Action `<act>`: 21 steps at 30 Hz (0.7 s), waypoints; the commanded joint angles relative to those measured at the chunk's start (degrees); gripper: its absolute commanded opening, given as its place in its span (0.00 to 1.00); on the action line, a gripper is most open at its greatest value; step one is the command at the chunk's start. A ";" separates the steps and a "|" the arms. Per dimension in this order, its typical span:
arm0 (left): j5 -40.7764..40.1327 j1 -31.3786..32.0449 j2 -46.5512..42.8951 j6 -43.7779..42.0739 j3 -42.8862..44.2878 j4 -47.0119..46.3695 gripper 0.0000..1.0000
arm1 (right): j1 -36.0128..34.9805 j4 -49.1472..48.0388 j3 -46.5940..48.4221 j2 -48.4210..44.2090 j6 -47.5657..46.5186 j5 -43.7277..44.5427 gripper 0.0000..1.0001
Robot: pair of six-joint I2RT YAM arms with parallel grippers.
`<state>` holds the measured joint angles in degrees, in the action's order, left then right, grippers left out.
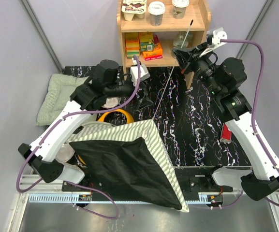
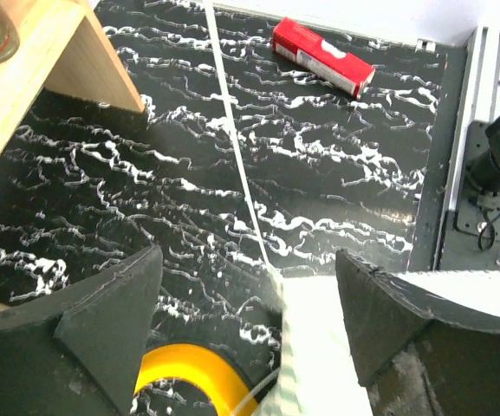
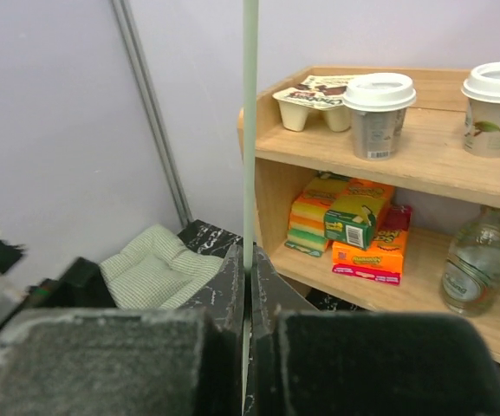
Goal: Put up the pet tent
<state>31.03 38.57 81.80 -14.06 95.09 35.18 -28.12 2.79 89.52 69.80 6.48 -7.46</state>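
The pet tent [image 1: 129, 164] lies collapsed at the table's near middle, its dark underside up and a striped green-and-white edge along its right side. A thin white pole [image 1: 170, 77] rises from its far corner toward the shelf. My right gripper [image 1: 182, 54] is shut on that pole [image 3: 250, 130], high beside the shelf, and its jaws [image 3: 250, 260] are pressed together around it. My left gripper [image 1: 144, 104] hovers just above the tent's far corner [image 2: 319, 347]. It is open, with the pole [image 2: 241, 173] running beyond its fingertips [image 2: 102, 338] untouched.
A wooden shelf [image 1: 163, 29] with cups, boxes and a bottle stands at the back. A green quilted cushion [image 1: 57, 96] lies at the far left. A yellow bowl holder [image 1: 115, 115] is partly under the tent. A red box [image 1: 226, 133] lies at the right, under the right arm.
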 commanded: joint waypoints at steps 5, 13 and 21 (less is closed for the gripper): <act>-7.55 1.77 -7.35 1.05 -9.73 5.51 0.79 | -0.27 -3.14 -1.36 -0.28 -0.59 3.60 0.00; -10.29 9.33 -6.56 3.78 -15.72 4.55 0.83 | -0.27 -3.14 -2.33 -0.01 -0.15 3.51 0.00; -12.21 11.00 -6.83 2.29 -18.80 7.62 0.83 | -0.27 -0.68 -1.98 -0.81 -1.21 3.68 0.00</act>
<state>21.89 49.28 76.03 -11.57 77.08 41.71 -28.12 1.72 87.09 69.84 6.24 -4.97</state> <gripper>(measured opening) 0.832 0.020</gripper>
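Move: The tent's striped edge, beside the black panel, lies about 8 cm back, 2 cm right and 18 cm below the open left hand. The corner where the pole meets the cloth is about 2 cm back, 4 cm right and 18 cm down, the yellow stand some 18 cm left, 2 cm back and 35 cm down. From the pole-holding right hand the edge lies roughly 16 cm back, 10 cm left and 35 cm down. Open left hand sinks about 12 cm and back 8 towards the striped edge; right keeps pinching the pole. ##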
